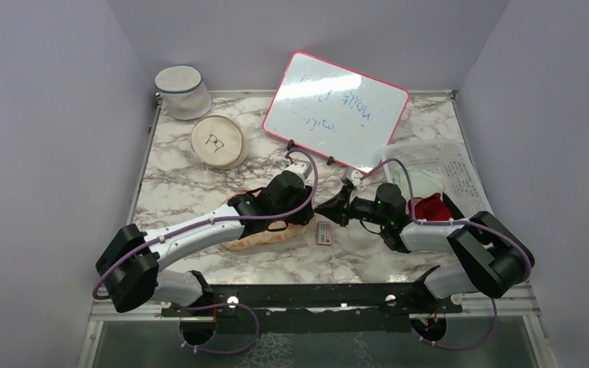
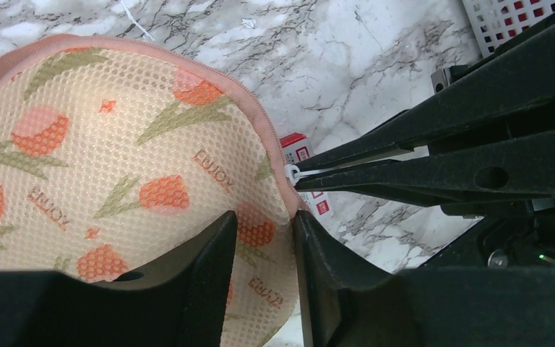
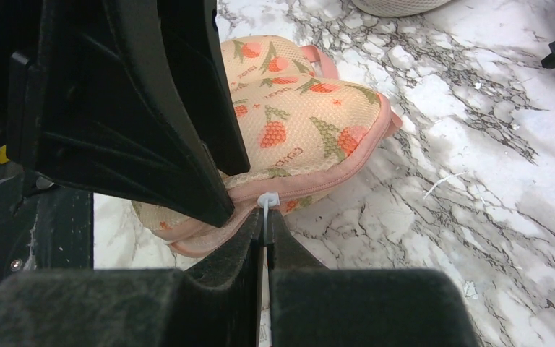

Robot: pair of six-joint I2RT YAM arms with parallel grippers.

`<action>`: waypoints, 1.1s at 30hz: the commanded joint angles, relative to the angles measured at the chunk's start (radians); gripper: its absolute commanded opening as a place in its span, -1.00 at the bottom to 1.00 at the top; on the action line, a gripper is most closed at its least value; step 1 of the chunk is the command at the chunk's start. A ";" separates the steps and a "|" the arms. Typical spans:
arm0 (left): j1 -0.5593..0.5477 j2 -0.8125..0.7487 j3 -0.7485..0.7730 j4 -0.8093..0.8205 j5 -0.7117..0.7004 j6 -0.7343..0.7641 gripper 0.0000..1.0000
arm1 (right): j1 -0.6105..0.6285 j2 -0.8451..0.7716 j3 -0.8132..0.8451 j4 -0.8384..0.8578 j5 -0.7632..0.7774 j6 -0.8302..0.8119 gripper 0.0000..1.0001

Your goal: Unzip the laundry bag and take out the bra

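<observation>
The laundry bag (image 1: 264, 239) is held up by one edge over the marble, a cream mesh pouch with pink zipper edging (image 2: 115, 144) (image 3: 311, 137). A red and green print (image 2: 159, 195) shows on the mesh (image 3: 282, 130). My left gripper (image 1: 304, 217) (image 2: 264, 220) sits over the bag's right corner, its jaws narrowed on the mesh, which fills the gap between them. My right gripper (image 1: 320, 207) (image 3: 266, 217) meets that same corner from the right and is shut on the white zipper pull (image 3: 267, 201) (image 2: 293, 173).
A pink-framed whiteboard (image 1: 336, 111) leans at the back. A white basket (image 1: 437, 165) with a red cloth (image 1: 429, 207) stands right. A round cream disc (image 1: 218, 142) and a mesh cylinder (image 1: 182, 92) sit back left. A small red-white card (image 1: 324, 234) lies beside the bag.
</observation>
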 commanded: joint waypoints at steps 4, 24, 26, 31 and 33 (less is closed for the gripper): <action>-0.004 -0.013 0.014 0.002 0.034 0.065 -0.74 | 0.002 0.017 0.030 -0.008 -0.008 -0.003 -0.97; -0.006 -0.142 -0.018 -0.095 0.302 0.469 -1.00 | -0.008 0.022 0.002 -0.016 0.230 0.059 -0.98; -0.011 -0.140 -0.011 -0.101 0.326 0.501 -1.00 | -0.016 0.025 0.001 -0.015 0.241 0.068 -0.98; -0.059 -0.130 0.012 -0.096 0.311 0.618 -1.00 | -0.047 0.066 0.007 -0.005 0.230 0.110 -0.98; -0.079 -0.109 0.024 -0.097 0.258 0.670 -1.00 | -0.059 0.078 0.001 0.021 0.215 0.130 -0.97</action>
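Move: Just at the left fingertips, no more than 1 cm to their right and level with them, runs the laundry bag's zipped edge. The zipper pull is about 3 cm ahead of the left hand and 3 cm right, pinched in the right hand. From the right hand the zipper's far bend lies some 5 cm ahead and 4 cm left, at its height. The small box lies roughly 7 cm lower, 3 cm back and 2 cm right of the right hand. Closing its part-open fingers, the left hand pinches the bag's zipper edge beside the pull, then draws it about 5 cm back, away from the right hand, rising slightly and turning some 30 degrees clockwise. The right hand keeps its pinch on the pull and, starting a little later, runs it about 3 cm forward along the zipper towards the far bend, sinking about 2 cm and easing right. ##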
